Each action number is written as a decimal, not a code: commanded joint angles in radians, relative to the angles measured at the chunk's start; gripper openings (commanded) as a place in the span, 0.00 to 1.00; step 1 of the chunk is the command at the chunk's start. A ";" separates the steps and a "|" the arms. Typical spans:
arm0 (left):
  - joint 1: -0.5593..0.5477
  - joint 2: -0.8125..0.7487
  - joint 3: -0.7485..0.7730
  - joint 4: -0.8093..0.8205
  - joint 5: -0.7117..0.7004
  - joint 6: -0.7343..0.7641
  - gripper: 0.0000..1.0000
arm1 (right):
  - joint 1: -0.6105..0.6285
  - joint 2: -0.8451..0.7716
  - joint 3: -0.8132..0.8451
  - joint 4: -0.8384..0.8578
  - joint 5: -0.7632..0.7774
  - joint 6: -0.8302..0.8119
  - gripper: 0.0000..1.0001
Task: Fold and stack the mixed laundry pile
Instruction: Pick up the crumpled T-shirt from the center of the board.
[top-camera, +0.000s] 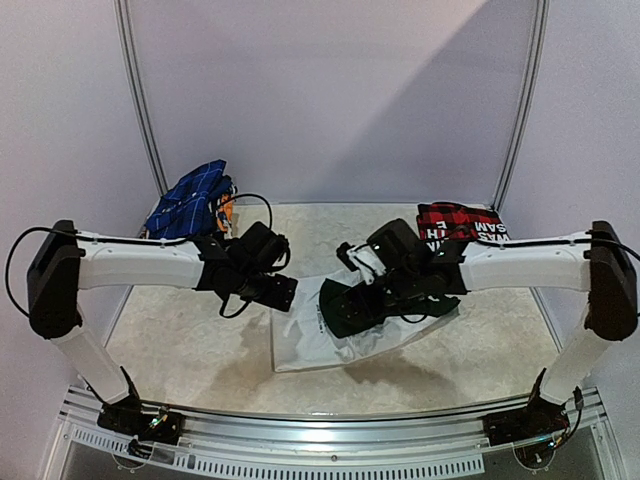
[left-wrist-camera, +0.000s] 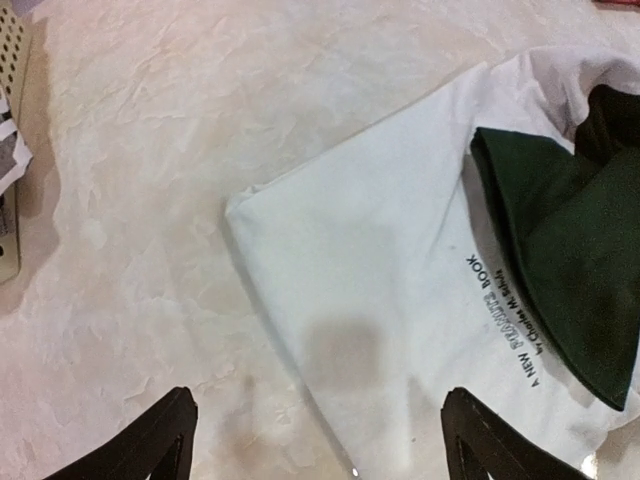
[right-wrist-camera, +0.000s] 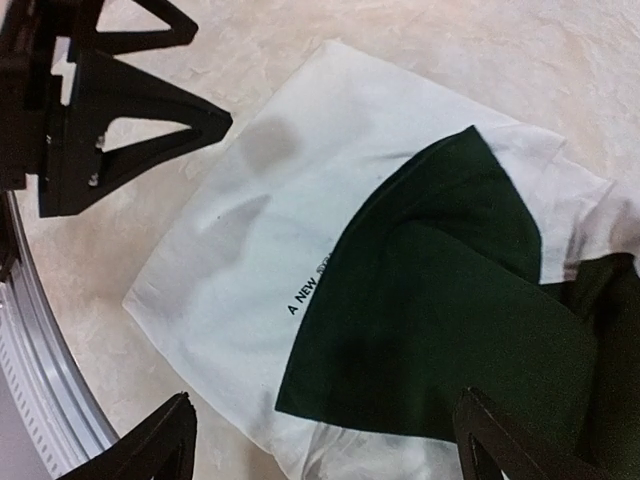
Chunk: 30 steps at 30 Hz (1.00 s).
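Observation:
A white T-shirt (top-camera: 305, 345) with a dark green sleeve (right-wrist-camera: 440, 300) lies partly folded in the middle of the table. My left gripper (left-wrist-camera: 318, 440) hovers open over its left folded edge (left-wrist-camera: 250, 215), holding nothing. My right gripper (right-wrist-camera: 325, 440) hangs open above the green sleeve and the white cloth (right-wrist-camera: 240, 240), also holding nothing. Seen from above, the left gripper (top-camera: 285, 295) and the right gripper (top-camera: 335, 305) sit close together over the shirt. A red-and-black plaid shirt (top-camera: 455, 222) with white lettering lies folded at the back right. A blue checked cloth (top-camera: 190, 200) is heaped at the back left.
A white lattice basket (left-wrist-camera: 12, 60) stands at the back left, under the blue cloth, with something orange (top-camera: 228, 212) beside it. A metal rail (top-camera: 320, 440) runs along the near table edge. Two straight poles (top-camera: 140, 100) rise behind the table.

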 joint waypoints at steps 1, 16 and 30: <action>0.021 -0.048 -0.081 0.020 -0.035 -0.030 0.87 | 0.061 0.133 0.111 -0.090 0.090 -0.043 0.90; 0.050 -0.112 -0.179 0.064 -0.025 -0.032 0.86 | 0.175 0.313 0.238 -0.207 0.396 -0.046 0.75; 0.052 -0.115 -0.201 0.083 -0.018 -0.037 0.85 | 0.222 0.360 0.278 -0.237 0.525 -0.036 0.35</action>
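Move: My open right hand hangs over the T-shirt. The middle of its dark green flap lies about 3 cm ahead and 1 cm left of that hand, some 9 cm below. The plain white part lies at the same depth, about 12 cm to the hand's left. The folded red plaid shirt sits some 30 cm ahead and 25 cm to its right. From my left hand, the flap is roughly 14 cm to the right, 5 cm ahead and 6 cm down. I lower my right hand about 7.5 cm towards the near end of the dark green flap, easing some 3 cm left at first and then slightly back. As it sinks I swing the fingers some 30 degrees towards straight down and close them from wide to under half open, down at the cloth. My left hand draws about 4 cm left, away from the flap, then waits open by the white edge. ##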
